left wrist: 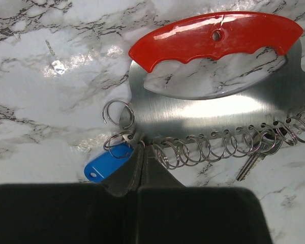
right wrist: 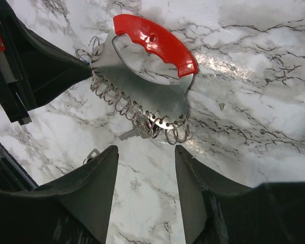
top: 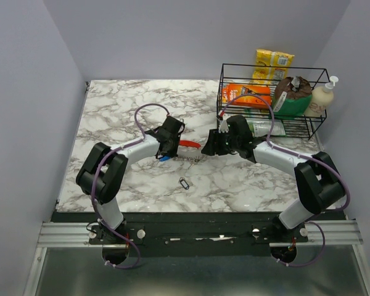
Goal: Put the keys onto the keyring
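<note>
The keyring [left wrist: 218, 35] is a red handle [top: 189, 144] on a steel plate with a row of split rings along its lower edge; it lies flat on the marble between my arms. A blue key [left wrist: 108, 163] tag hangs on a ring at the plate's left end. A silvery key [left wrist: 251, 161] hangs near the right end. My left gripper [left wrist: 142, 145] is shut, its tips pinching the ring-lined edge. My right gripper [right wrist: 146, 148] stands open just short of the plate's other end, near the silvery key [right wrist: 129, 133]. A small dark key tag [top: 184, 183] lies loose on the table.
A black wire basket [top: 314, 69] with snack packets stands at the back right. A pump bottle [top: 324, 95] is beside it and a yellow pack [top: 273, 61] behind it. Grey walls close in the marble table [top: 111, 105] on three sides.
</note>
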Action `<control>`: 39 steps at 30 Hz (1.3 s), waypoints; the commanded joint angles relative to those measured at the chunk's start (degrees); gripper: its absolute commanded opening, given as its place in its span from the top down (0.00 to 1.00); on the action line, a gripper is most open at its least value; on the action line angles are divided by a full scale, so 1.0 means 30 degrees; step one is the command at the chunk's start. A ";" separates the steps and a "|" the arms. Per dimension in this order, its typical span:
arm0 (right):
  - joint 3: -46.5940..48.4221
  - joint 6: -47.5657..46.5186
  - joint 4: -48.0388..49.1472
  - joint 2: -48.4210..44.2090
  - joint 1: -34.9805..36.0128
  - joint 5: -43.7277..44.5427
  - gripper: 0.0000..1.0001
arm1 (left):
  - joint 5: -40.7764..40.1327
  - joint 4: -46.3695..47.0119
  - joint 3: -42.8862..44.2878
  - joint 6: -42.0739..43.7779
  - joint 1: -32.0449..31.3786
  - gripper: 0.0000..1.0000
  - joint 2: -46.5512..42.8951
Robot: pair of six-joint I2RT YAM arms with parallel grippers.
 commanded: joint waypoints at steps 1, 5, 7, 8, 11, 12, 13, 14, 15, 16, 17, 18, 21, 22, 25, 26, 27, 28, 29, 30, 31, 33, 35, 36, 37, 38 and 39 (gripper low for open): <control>0.0372 -0.0256 -0.0553 -0.0161 -0.0141 0.0067 0.43 | -0.0241 0.0656 -0.0100 -0.0800 0.0194 1.00 -0.0844; 0.0490 0.0183 -0.0408 0.0425 -0.0141 -0.0605 0.43 | -0.0241 0.0920 -0.0422 -0.1297 0.0663 1.00 -0.1197; 0.0460 0.0475 -0.0261 0.0602 -0.0141 -0.0870 0.43 | -0.0096 0.0979 -0.0627 -0.1473 0.1013 1.00 -0.1372; 0.0431 0.0535 -0.0115 0.0748 -0.0112 -0.1074 0.45 | 0.0051 0.1095 -0.0686 -0.1474 0.1160 1.00 -0.1431; 0.0460 0.0389 -0.0085 0.0925 0.0266 -0.0991 0.65 | 0.0577 0.1271 -0.0862 -0.1679 0.1658 1.00 -0.1461; 0.0547 0.0331 -0.0085 0.1013 0.0443 -0.0872 0.73 | 0.0695 0.1272 -0.0920 -0.1737 0.1776 1.00 -0.1461; 0.0664 0.0214 -0.0085 0.1042 0.0619 -0.0726 0.86 | 0.0784 0.1301 -0.0950 -0.1709 0.1864 1.00 -0.1490; 0.0723 0.0126 -0.0085 0.1159 0.1084 -0.0580 0.92 | 0.0871 0.1301 -0.0979 -0.1679 0.1865 1.00 -0.1490; 0.0898 0.0038 -0.0172 0.1421 0.1321 -0.0201 0.96 | 0.0901 0.1272 -0.0980 -0.1650 0.1923 1.00 -0.1490; 0.1393 -0.0166 -0.0347 0.1627 0.1584 0.0006 0.99 | 0.0931 0.1243 -0.0951 -0.1621 0.1923 1.00 -0.1461; 0.1659 -0.0255 -0.0812 0.1861 0.2051 0.0240 0.99 | 0.0931 0.1243 -0.0921 -0.1592 0.1923 1.00 -0.1461; 0.2010 -0.0343 -0.1049 0.2124 0.2288 0.0793 0.99 | 0.0931 0.1214 -0.0921 -0.1591 0.1923 1.00 -0.1461; 0.3183 -0.0695 -0.2046 0.3266 0.2992 0.1382 0.99 | 0.0931 0.1155 -0.0979 -0.1533 0.1894 1.00 -0.1490; 0.3417 -0.0811 -0.2251 0.3704 0.3138 0.1501 0.99 | 0.0931 0.1097 -0.1009 -0.1533 0.1923 1.00 -0.1519; 0.4383 -0.0900 -0.3188 0.4468 0.3491 0.2057 0.99 | 0.0931 0.1067 -0.1096 -0.1533 0.1894 1.00 -0.1665; 0.4560 -0.0900 -0.3538 0.4876 0.3578 0.2204 0.99 | 0.0960 0.1096 -0.1126 -0.1562 0.1894 1.00 -0.1695; 0.4852 -0.0900 -0.3658 0.5084 0.3550 0.2234 0.99 | 0.0960 0.1096 -0.1155 -0.1533 0.1923 1.00 -0.1724; 0.4971 -0.0929 -0.3775 0.5260 0.3579 0.2292 0.99 | 0.0989 0.1096 -0.1184 -0.1475 0.1923 1.00 -0.1782; 0.5088 -0.0930 -0.4008 0.5580 0.3579 0.2409 0.99 | 0.1019 0.1038 -0.1156 -0.1445 0.1894 1.00 -0.1812; 0.5321 -0.0901 -0.4126 0.5758 0.3608 0.2700 0.99 | 0.1019 0.0980 -0.1155 -0.1474 0.1923 1.00 -0.1812; 0.5440 -0.0871 -0.4302 0.5904 0.3609 0.2848 0.99 | 0.1019 0.0950 -0.1155 -0.1445 0.1894 1.00 -0.1870; 0.5674 -0.0900 -0.4654 0.6284 0.3609 0.3229 0.99 | 0.1019 0.0862 -0.1184 -0.1415 0.1894 1.00 -0.1929; 0.6026 -0.0901 -0.4888 0.6520 0.3579 0.3463 0.99 | 0.1019 0.0833 -0.1302 -0.1415 0.1923 1.00 -0.2017; 0.6201 -0.0900 -0.5034 0.6811 0.3579 0.3784 1.00 | 0.1048 0.0862 -0.1331 -0.1444 0.1923 1.00 -0.2046; 0.6638 -0.0871 -0.5152 0.6988 0.3579 0.3932 0.99 | 0.1048 0.0833 -0.1447 -0.1474 0.1923 1.00 -0.2192; 0.6845 -0.0842 -0.5414 0.7193 0.3579 0.4079 1.00 | 0.1077 0.0833 -0.1506 -0.1474 0.1894 1.00 -0.2222; 0.7108 -0.0842 -0.5533 0.7369 0.3579 0.4544 0.99 | 0.1077 0.0891 -0.1594 -0.1561 0.1923 1.00 -0.2310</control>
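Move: The keys, hanging at the scraper's near right corner, lie about 4 cm left of the open right hand, 3 cm back and 7 cm below. From that hand the scraper's red handle is some 4 cm ahead and 5 cm left, the loose clip about 11 cm back and 8 cm left. The left hand, shut at the other end of the ring row, has the keys about 9 cm right and 2 cm back; the blue tag sits 3 cm left and 1 cm back. Left hand drags the scraper about 3 cm left; right shuts, swings left, then sinks 6 cm to the keys. ##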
